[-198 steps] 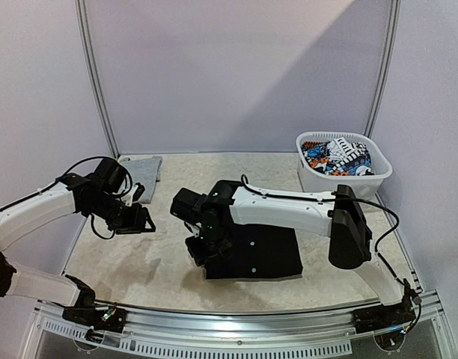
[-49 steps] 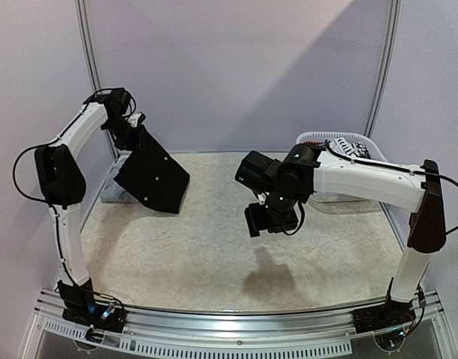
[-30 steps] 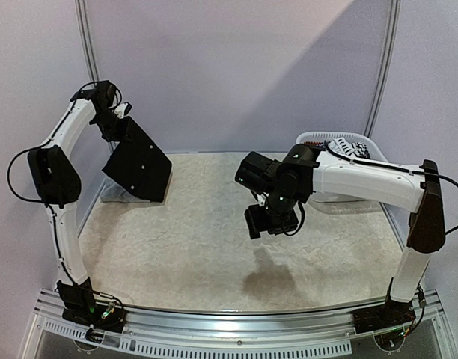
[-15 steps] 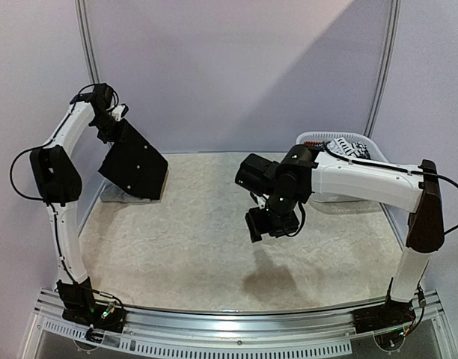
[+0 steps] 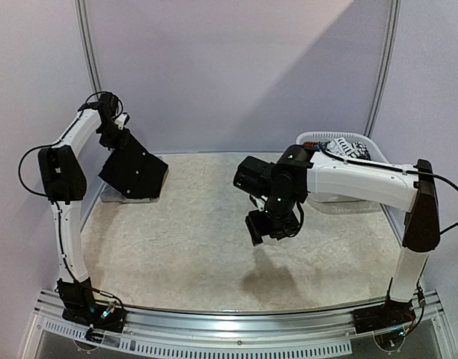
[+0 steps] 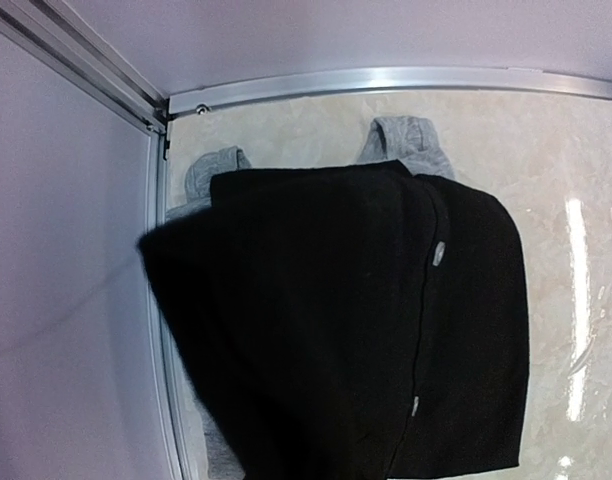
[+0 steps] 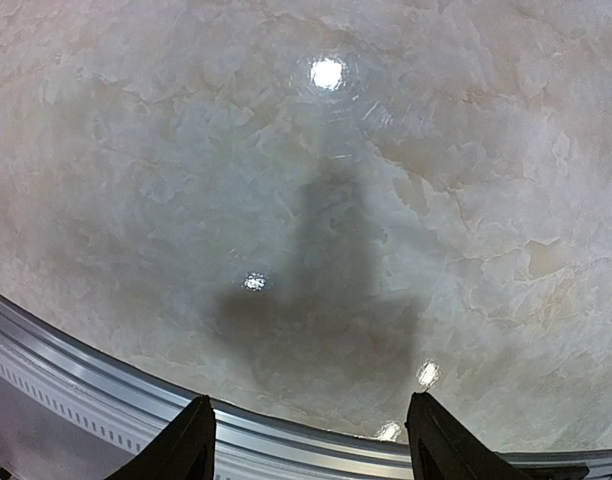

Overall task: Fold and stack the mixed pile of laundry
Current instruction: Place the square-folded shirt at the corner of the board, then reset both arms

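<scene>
My left gripper (image 5: pixel 118 134) is raised at the back left corner, shut on the top edge of the folded black garment (image 5: pixel 133 170). The garment hangs down with its lower edge on the light grey top (image 5: pixel 111 196). In the left wrist view the black garment (image 6: pixel 366 320) covers my fingers, and the grey top's straps (image 6: pixel 411 150) show beyond it. My right gripper (image 5: pixel 266 228) hovers open over the middle of the table; its view shows both fingertips (image 7: pixel 191 445) with nothing between them. The printed piece (image 5: pixel 341 149) lies in the basket.
The white laundry basket (image 5: pixel 367 179) stands at the back right. A metal rail (image 7: pixel 106 410) runs along the table's front edge, below my right gripper. Metal frame posts (image 6: pixel 96 75) and walls close in the back left corner.
My left arm has carried the black garment toward the grey top in the back left corner. My right arm has risen and its gripper has opened wider.
</scene>
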Robot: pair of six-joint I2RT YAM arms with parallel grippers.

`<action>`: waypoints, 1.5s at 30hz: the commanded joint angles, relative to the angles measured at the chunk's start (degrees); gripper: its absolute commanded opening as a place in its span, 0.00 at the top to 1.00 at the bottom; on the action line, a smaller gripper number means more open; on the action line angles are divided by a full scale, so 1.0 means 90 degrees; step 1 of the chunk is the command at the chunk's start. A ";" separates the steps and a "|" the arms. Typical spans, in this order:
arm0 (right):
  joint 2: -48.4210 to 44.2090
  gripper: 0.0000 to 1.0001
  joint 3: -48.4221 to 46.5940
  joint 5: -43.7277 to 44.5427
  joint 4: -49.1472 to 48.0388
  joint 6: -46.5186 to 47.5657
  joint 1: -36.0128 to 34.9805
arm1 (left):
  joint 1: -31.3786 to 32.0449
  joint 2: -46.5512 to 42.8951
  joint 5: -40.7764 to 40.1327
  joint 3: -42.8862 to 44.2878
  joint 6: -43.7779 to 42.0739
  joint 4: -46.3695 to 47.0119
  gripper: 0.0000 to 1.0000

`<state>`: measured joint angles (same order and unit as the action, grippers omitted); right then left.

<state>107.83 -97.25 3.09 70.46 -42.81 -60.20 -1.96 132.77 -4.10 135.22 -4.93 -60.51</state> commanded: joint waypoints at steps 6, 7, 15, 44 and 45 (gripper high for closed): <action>0.0451 0.34 -0.0585 -0.0052 0.0240 0.0242 0.0070 | -0.0072 -0.0099 -0.0917 -0.0165 0.0225 0.0539 0.86; 0.0482 0.33 -0.0624 -0.0051 0.0246 0.0259 0.0080 | -0.0069 -0.0147 -0.1041 -0.0209 0.0266 0.0549 0.79; 0.0602 0.33 -0.0887 0.0007 0.0281 0.0388 0.0179 | -0.0069 -0.0792 -0.1754 -0.0377 0.0687 0.0611 0.00; 0.0192 0.01 -0.2939 0.1732 0.0657 0.0702 0.0370 | 0.0523 -0.4651 0.0588 -0.3108 0.1637 -0.0368 0.00; 0.0120 0.01 -0.2935 0.1812 0.0657 0.0674 0.0368 | 0.0534 -0.4845 0.0612 -0.3361 0.1619 -0.0378 0.00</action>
<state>111.83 -122.41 14.33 74.89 -36.51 -57.25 2.07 94.11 -2.79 111.31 9.52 -61.10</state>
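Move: The square-folded black shirt is pinched in the left hand and sags over the grey folded shirt it is to be laid on, whose middle lies about 16 cm below that hand, some 1 cm ahead and 2 cm left. The board's far left corner is roughly 16 cm ahead and 10 cm left of the left hand. From the right hand the grey shirt is some 38 cm ahead and 48 cm left, the basket about 40 cm ahead and 34 cm right. The black shirt is carried about 3 cm left over the grey one as the left fingers spread wide and let go; that hand then climbs clear some 17 cm, tilting up by around 15 degrees, and draws back and to the right. The empty right hand, after edging left, rises and reaches forward, opening fully. ##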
